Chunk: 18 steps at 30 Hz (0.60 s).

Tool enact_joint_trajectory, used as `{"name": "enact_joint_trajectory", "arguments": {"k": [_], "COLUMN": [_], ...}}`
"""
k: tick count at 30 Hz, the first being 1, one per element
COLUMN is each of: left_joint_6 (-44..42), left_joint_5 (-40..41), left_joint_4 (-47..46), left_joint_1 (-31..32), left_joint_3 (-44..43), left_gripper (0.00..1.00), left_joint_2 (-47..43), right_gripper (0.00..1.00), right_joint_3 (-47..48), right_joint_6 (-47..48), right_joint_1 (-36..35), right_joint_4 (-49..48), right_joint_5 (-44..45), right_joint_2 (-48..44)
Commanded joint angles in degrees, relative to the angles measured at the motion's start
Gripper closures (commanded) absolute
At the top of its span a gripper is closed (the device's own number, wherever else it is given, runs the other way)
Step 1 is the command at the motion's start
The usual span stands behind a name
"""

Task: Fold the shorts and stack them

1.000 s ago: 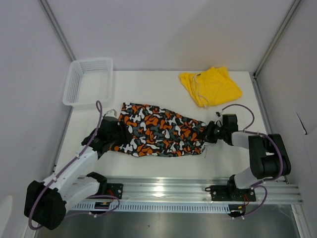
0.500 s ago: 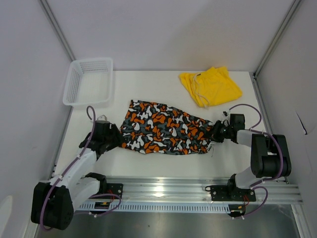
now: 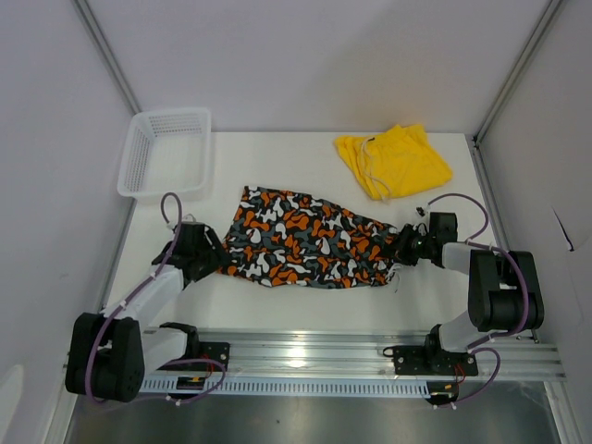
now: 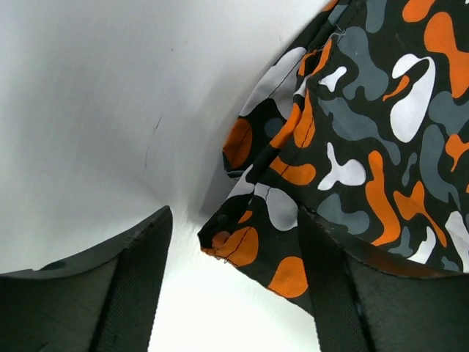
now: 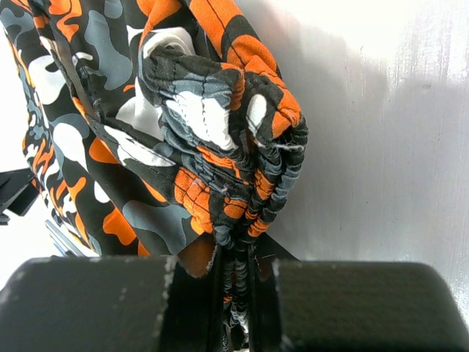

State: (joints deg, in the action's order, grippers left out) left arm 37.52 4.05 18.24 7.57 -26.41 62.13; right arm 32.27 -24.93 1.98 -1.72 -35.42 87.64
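Note:
The patterned shorts (image 3: pixel 305 239) lie stretched across the middle of the table. My right gripper (image 3: pixel 404 245) is at their right end, shut on the bunched elastic waistband (image 5: pixel 220 139), which is pinched between its jaws (image 5: pixel 238 293). At the left end my left gripper (image 3: pixel 215 256) stands open. A loose hem corner (image 4: pixel 245 246) lies on the table between its fingers (image 4: pixel 117 286), touching neither pad. The yellow shorts (image 3: pixel 393 162) sit folded at the back right, drawstring showing, away from both grippers.
A white mesh basket (image 3: pixel 166 153) stands at the back left corner. Grey walls close in the table (image 3: pixel 277 296) on the left, back and right. The metal rail with both arm bases runs along the near edge.
The patterned shorts were pulled to the right and stretched out. My left gripper drew back to the left and opened wider. The right gripper kept its grip.

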Motion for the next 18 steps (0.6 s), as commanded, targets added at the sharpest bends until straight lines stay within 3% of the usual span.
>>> {"name": "enact_joint_trajectory", "arguments": {"k": [1, 2, 4, 5, 7, 8, 12, 18], "left_joint_6": [-0.69, -0.95, -1.30, -1.74, -1.83, -2.01, -1.92, -1.83], "left_joint_5": [-1.32, -2.46, -3.08, -3.35, -3.35, -2.92, -1.59, -2.74], "left_joint_4": [-4.87, -6.53, -7.51, -8.30, -8.40, -8.22, -7.52, -7.60], "left_joint_1": [-0.63, -0.63, -0.63, -0.63, -0.63, -0.63, -1.42, -10.02], "left_joint_3": [-2.15, -1.98, -1.98, -2.06, -2.06, -2.24, -1.80, -0.13], "left_gripper": [0.30, 0.32, 0.50, 0.70, 0.93, 1.00, 1.00, 1.00], "left_joint_2": [2.03, 2.21, 2.38, 2.47, 2.56, 2.56, 1.42, -2.00], "right_gripper": [1.00, 1.00, 1.00, 1.00, 1.00, 1.00, 1.00, 1.00], "right_joint_3": [-0.46, -0.46, -0.54, -0.54, -0.63, -0.54, 0.16, 2.44], "right_joint_6": [0.67, 0.58, 0.67, 0.58, 0.58, 0.58, -0.03, -1.53], "right_joint_1": [0.04, 0.04, 0.04, 0.04, 0.04, 0.04, 0.22, 6.01], "right_joint_4": [-1.98, -1.98, -2.06, -2.15, -2.15, -2.06, -0.05, 7.51], "right_joint_5": [-0.44, -0.44, -0.44, -0.44, -0.44, -0.53, -0.53, -9.13], "right_joint_2": [-0.54, -0.62, -0.62, -0.71, -0.71, -0.71, -0.45, 2.62]}}
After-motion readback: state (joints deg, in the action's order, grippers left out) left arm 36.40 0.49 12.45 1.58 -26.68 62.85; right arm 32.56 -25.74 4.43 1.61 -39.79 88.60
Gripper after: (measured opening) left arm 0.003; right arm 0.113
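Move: The near left corner of the patterned shorts lies just about 2 cm ahead of the open left fingers, 1 cm below and roughly in line sideways. The shorts' far left corner is some 20 cm ahead and 7 cm right of the left hand; the white basket's middle is around 29 cm ahead and 15 cm left. From the right hand, already gripping the bunched waistband end, the near left corner is about 47 cm left and 4 cm back. The left fingers shut completely on the near left corner of the patterned shorts, pinching the folded edge as the hand slides about 2 cm forward over it. The left hand then swings some 2 cm left, away from the right hand, rising slightly with the cloth. The right keeps its grip and, late on, eases back about 1 cm. ##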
